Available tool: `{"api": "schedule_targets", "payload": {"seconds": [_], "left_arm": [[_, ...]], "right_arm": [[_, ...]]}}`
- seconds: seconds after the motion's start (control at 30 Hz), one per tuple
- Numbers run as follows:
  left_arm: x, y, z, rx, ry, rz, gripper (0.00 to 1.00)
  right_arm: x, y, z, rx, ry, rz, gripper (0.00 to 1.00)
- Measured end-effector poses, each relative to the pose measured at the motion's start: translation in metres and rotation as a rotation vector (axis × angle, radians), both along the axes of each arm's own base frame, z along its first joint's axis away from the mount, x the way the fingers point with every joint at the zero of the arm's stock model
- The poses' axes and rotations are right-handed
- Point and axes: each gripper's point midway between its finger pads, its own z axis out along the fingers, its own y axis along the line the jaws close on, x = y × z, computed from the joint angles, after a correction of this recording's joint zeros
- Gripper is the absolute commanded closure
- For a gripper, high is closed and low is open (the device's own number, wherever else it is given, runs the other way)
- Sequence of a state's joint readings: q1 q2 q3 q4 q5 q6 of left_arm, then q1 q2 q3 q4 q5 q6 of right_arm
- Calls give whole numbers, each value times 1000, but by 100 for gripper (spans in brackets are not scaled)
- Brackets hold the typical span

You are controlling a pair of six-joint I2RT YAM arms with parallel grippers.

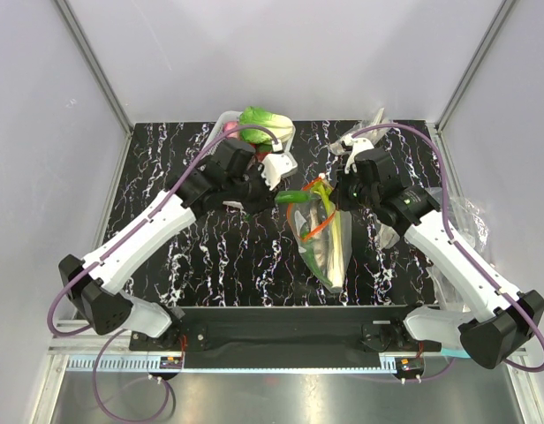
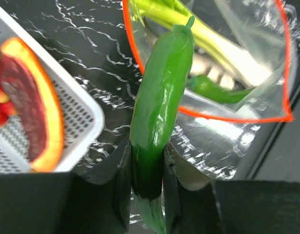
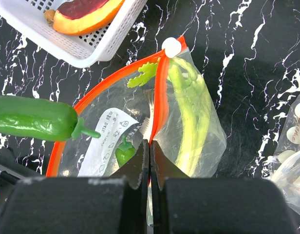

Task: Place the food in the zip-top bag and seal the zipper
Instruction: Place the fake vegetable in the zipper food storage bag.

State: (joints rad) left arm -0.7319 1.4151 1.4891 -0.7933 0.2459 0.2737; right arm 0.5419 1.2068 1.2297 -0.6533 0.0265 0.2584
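Observation:
My left gripper (image 2: 146, 165) is shut on the narrow end of a long green toy vegetable (image 2: 159, 102). Its stem tip hangs over the open mouth of the zip-top bag (image 2: 223, 141). The red-orange zipper (image 2: 208, 116) rings that mouth. Inside the bag lie a leek (image 2: 213, 44) and a small green pepper (image 2: 213, 90). In the top view the bag (image 1: 329, 252) lies mid-table between both arms. My right gripper (image 3: 149, 146) is shut on the zipper (image 3: 159, 97), pinching the strip and holding the mouth up. The white label (image 3: 106, 141) shows through the plastic, and the held green vegetable (image 3: 33, 119) points at the opening.
A white basket (image 3: 91, 39) behind the bag holds an orange-rimmed red slice (image 2: 28, 97) and small red pieces. A leafy green cabbage (image 1: 263, 122) sits at the back. Wrinkly clear bags (image 1: 466, 221) with pale pieces lie at the right edge.

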Motion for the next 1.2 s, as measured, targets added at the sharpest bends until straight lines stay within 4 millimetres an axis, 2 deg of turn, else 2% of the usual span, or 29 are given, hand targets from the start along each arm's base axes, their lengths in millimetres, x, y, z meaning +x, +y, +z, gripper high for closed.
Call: {"api": "schedule_targets", "payload": {"seconds": [0.07, 0.13, 0.2, 0.37, 0.4, 0.5, 0.6, 0.67, 0.73, 0.9, 1.07, 1.17, 1.2], "left_arm": [[1, 2, 0, 39, -43, -51, 77], [-1, 1, -1, 94, -95, -118, 82], [0, -4, -1, 155, -150, -191, 89], [9, -17, -9, 306, -297, -356, 96], [13, -18, -13, 345, -350, -385, 99], [19, -19, -28, 434, -491, -482, 100], [16, -15, -51, 503, -602, -608, 100], [14, -17, -56, 513, -668, -672, 100], [13, -23, -49, 497, -740, -727, 100], [2, -49, -14, 432, -929, -826, 100], [-14, -68, -1, 394, -991, -927, 99], [-23, -77, 2, 369, -991, -978, 92], [-25, -80, 1, 362, -987, -990, 83]], "right_arm": [[-1, 0, 0, 1, 3, 3, 100], [-1, 1, -1, 2, 4, 5, 100], [-2, 1, -1, 4, 7, 9, 100], [-3, 1, -2, 2, 12, 10, 100], [-3, 1, -2, 1, 13, 10, 100], [-4, 0, -2, 0, 16, 10, 100], [-6, 1, -1, 5, 18, 16, 100], [-8, 1, 0, 8, 18, 21, 100], [-9, 2, 1, 12, 19, 25, 100], [-10, 4, 1, 24, 25, 35, 100], [-13, 7, 0, 35, 30, 50, 100], [-13, 7, 1, 39, 31, 55, 100], [-14, 7, 1, 39, 31, 55, 100]]}}
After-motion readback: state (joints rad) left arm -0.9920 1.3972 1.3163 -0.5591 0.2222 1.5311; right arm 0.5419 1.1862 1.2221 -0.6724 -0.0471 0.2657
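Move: The left gripper holds the green pepper, its tip already over the near rim of the bag's mouth. The middle of that mouth is about 10 cm to this gripper's right, 2 cm back and 5 cm lower. The celery in the bag lies some 15 cm right, 8 cm back and 12 cm below; the basket is about 9 cm ahead, 6 cm left and 13 cm below. From the right gripper, shut on the rim, the mouth's middle is some 5 cm left, 3 cm back and 3 cm lower. Bring the left gripper about 8 cm right, into the bag's mouth, rolling it some 80 degrees about its own pointing line (clockwise from above) to swing the pepper's tip inside. Dip about 5 cm while easing slightly forward, then rise again, drawing back and farther right. Keep the fingers closed on the pepper; let the right gripper keep pinching the rim, giving back only a centimetre or so. ##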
